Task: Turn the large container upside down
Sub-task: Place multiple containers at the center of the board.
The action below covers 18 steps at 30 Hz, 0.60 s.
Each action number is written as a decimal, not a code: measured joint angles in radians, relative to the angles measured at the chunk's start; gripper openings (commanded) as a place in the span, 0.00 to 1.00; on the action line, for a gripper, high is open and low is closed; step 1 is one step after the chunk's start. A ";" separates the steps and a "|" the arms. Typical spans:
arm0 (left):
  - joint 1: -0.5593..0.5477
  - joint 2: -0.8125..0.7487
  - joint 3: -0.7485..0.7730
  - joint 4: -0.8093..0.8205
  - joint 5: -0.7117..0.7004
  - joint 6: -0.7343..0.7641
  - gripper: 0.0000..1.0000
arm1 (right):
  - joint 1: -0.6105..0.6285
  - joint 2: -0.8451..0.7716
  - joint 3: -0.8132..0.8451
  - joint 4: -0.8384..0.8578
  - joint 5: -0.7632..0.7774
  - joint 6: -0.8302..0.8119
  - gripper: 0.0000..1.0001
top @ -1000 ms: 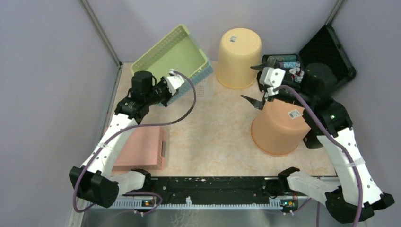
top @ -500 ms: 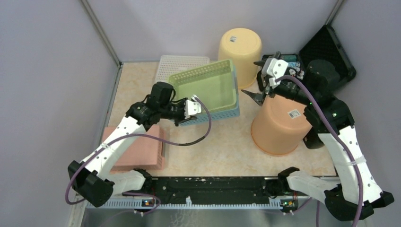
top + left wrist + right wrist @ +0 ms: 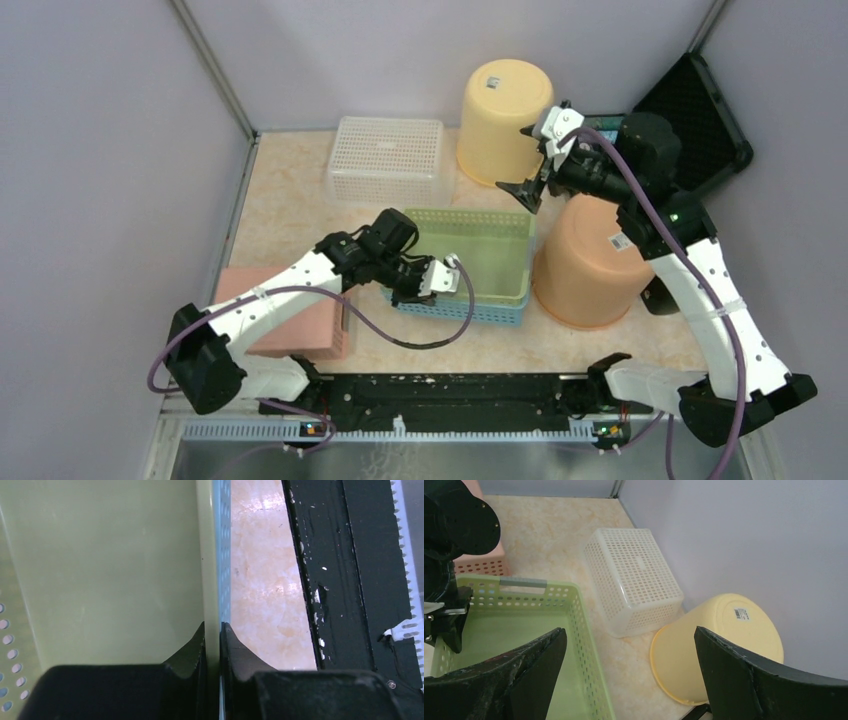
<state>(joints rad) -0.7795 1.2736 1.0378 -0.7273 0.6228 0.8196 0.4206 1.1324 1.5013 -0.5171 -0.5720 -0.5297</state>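
The large container is a green perforated basket (image 3: 480, 250) nested inside a blue one (image 3: 470, 312). It stands open side up at the middle front of the table. My left gripper (image 3: 440, 278) is shut on its near-left wall. In the left wrist view the jaws (image 3: 212, 625) pinch the green wall (image 3: 110, 570) and the blue wall (image 3: 225, 555) together. My right gripper (image 3: 528, 160) hangs wide open above the basket's far right corner, holding nothing. In the right wrist view, its fingers (image 3: 629, 632) frame the green basket (image 3: 524, 630) on the left.
A white basket (image 3: 388, 160) lies upside down at the back. An upturned yellow bucket (image 3: 503, 108) stands behind, and an upturned orange bucket (image 3: 590, 270) touches the basket's right side. A pink basket (image 3: 300, 320) sits front left, a black case (image 3: 695, 110) back right.
My left arm carried the green and blue baskets from the back left, tilted, to the middle front, where they now sit level. The white basket is uncovered. My right gripper shifted back, still open.
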 measured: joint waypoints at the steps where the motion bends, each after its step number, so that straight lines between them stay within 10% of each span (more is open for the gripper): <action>1: -0.009 0.013 -0.001 0.000 -0.001 -0.001 0.00 | 0.000 0.000 -0.009 0.004 0.000 0.000 0.99; 18: -0.095 0.098 -0.047 0.068 -0.088 -0.005 0.52 | 0.000 -0.039 -0.161 0.061 0.006 -0.001 0.99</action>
<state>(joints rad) -0.8749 1.3712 0.9909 -0.6598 0.5350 0.8143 0.4202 1.0931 1.3407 -0.4557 -0.5659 -0.5308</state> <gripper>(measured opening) 0.439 0.987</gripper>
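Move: The left hand still holds the near rim of the green container, with the blue one beneath. Its spot at the board centre is about 8 cm ahead, 7 cm right and 16 cm below that hand. From the left hand, the pink container lies some 24 cm left and 2 cm back, the white container about 26 cm ahead and 6 cm left, and the orange bucket roughly 29 cm right and 5 cm ahead. From the right hand, the board centre is about 4 cm back, 4 cm left and 43 cm below. Downward, the left hand lowers the gripped container stack about 4 cm onto the board's centre, its fingers tipping slightly steeper. Near the bottom it slows and opens them to nearly half, letting go of the green rim but staying astride it. The empty right hand, wide open, also sinks some 4.5 cm beyond the containers' far side, touching nothing. ##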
